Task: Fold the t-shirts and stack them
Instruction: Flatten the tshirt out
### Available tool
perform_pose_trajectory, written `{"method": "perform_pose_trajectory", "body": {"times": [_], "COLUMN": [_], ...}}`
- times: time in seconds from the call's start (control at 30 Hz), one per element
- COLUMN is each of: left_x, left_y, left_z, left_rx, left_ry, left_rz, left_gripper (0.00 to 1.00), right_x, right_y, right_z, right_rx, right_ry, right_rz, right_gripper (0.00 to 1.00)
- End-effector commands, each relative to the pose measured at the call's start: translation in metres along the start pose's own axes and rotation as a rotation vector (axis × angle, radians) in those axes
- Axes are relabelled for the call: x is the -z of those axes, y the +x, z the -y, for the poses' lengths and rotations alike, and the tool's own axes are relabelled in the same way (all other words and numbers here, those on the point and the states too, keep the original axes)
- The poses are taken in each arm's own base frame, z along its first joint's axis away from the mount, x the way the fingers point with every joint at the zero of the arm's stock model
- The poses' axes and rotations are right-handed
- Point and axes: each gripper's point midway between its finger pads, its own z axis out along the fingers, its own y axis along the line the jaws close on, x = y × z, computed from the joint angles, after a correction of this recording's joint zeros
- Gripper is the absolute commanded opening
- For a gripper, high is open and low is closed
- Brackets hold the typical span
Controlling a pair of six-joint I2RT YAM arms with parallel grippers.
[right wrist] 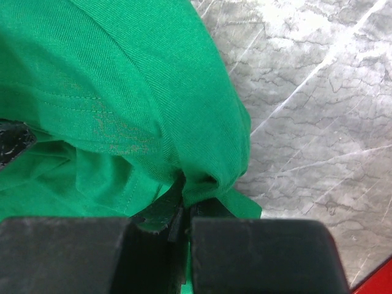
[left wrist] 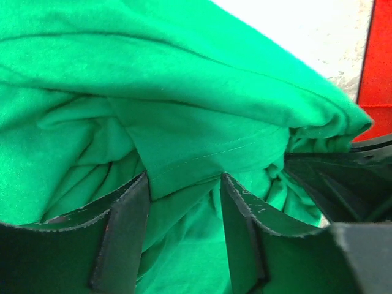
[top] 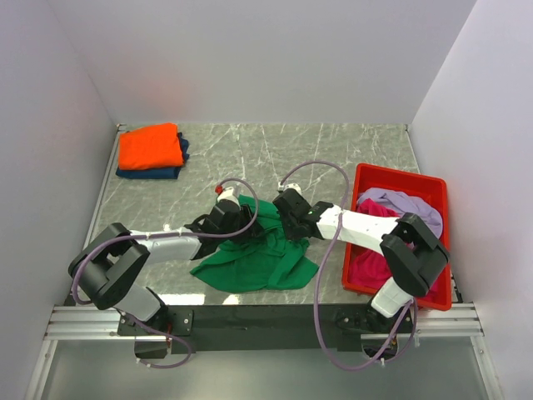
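Note:
A bright green t-shirt [top: 258, 258] lies crumpled at the near middle of the table, with both grippers at its far edge. My left gripper [top: 237, 218] has its jaws apart around a hemmed fold of the green t-shirt [left wrist: 184, 122]; in the left wrist view the gripper [left wrist: 184, 177] has cloth between its fingers [left wrist: 125, 226], not pinched. My right gripper [top: 287, 218] is shut on a bunched edge of the green t-shirt [right wrist: 122, 92], and in the right wrist view its jaws [right wrist: 187, 205] are pressed together. An orange t-shirt [top: 150, 146] lies folded on a navy blue one [top: 166, 172] at the far left.
A red bin [top: 400, 173] stands at the right edge, holding a magenta t-shirt [top: 371, 250] and a pale lilac one [top: 408, 204]. White walls close the table on three sides. Marbled grey tabletop [right wrist: 318, 92] shows beside the green cloth.

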Motion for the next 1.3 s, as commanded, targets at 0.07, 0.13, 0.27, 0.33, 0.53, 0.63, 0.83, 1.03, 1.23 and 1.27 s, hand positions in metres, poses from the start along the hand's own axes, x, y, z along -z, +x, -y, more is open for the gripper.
{"method": "perform_pose_trajectory", "body": {"times": [0.07,0.13,0.27,0.33,0.53,0.63,0.83,1.03,1.23,1.27], "left_x": [0.001,0.001,-0.003,-0.006,-0.009,-0.004,0.043,0.133,0.219,0.229], "left_y": [-0.021,-0.023,-0.019,-0.019,-0.019,-0.025,-0.07,-0.133,-0.166,-0.17], "left_z": [0.03,0.032,0.03,0.028,0.024,0.024,0.023,-0.003,-0.04,-0.041], "left_rx": [-0.01,-0.011,-0.019,-0.016,-0.021,-0.03,-0.063,-0.003,0.053,0.06], "left_ry": [0.083,0.09,0.082,0.071,0.051,0.042,-0.031,-0.095,-0.206,-0.223], "left_rz": [0.055,0.064,0.049,0.045,0.048,0.069,0.225,0.465,0.679,0.703], "left_gripper": [0.53,0.5,0.27,0.01,0.0,0.0,0.0,0.0,0.0,0.0], "right_x": [-0.004,-0.004,-0.004,-0.004,-0.004,-0.003,0.002,0.021,0.035,0.037], "right_y": [-0.001,-0.001,0.0,0.0,0.001,0.001,-0.004,-0.03,-0.043,-0.041], "right_z": [-0.003,-0.002,-0.001,-0.001,-0.002,-0.002,-0.005,-0.022,-0.049,-0.054], "right_rx": [0.0,0.002,0.002,0.002,0.006,0.006,0.009,0.021,0.062,0.071], "right_ry": [-0.007,-0.005,-0.003,-0.003,-0.002,-0.003,-0.004,-0.026,-0.067,-0.072], "right_rz": [0.002,-0.001,-0.005,-0.005,-0.007,-0.008,0.005,0.071,0.095,0.097], "right_gripper": [0.0,0.0,0.0,0.0,0.0,0.0,0.0,0.0,0.25,0.4]}}
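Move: The green t-shirt's hem lies between the left hand's open fingers, directly at the hand point and about 1 cm below it. The bulk of the shirt spreads some 10 cm back and 1 cm to the left, 2 cm lower. The orange shirt stack is roughly 23 cm ahead and 29 cm left, 2 cm lower. For the right hand, already shut on a fold of the shirt, that hem is some 9 cm left and about level fore and aft, at nearly its own height. Nearly in place at first, the left hand shuts its open fingers and pinches the hem. It then sweeps fast up about 20 cm and left some 17 cm, fingertips tipping up and swinging counter-clockwise. The right hand keeps its fold low on the table, then follows left about 4 cm and up nearly as much, its fingers starting to open at the end. ##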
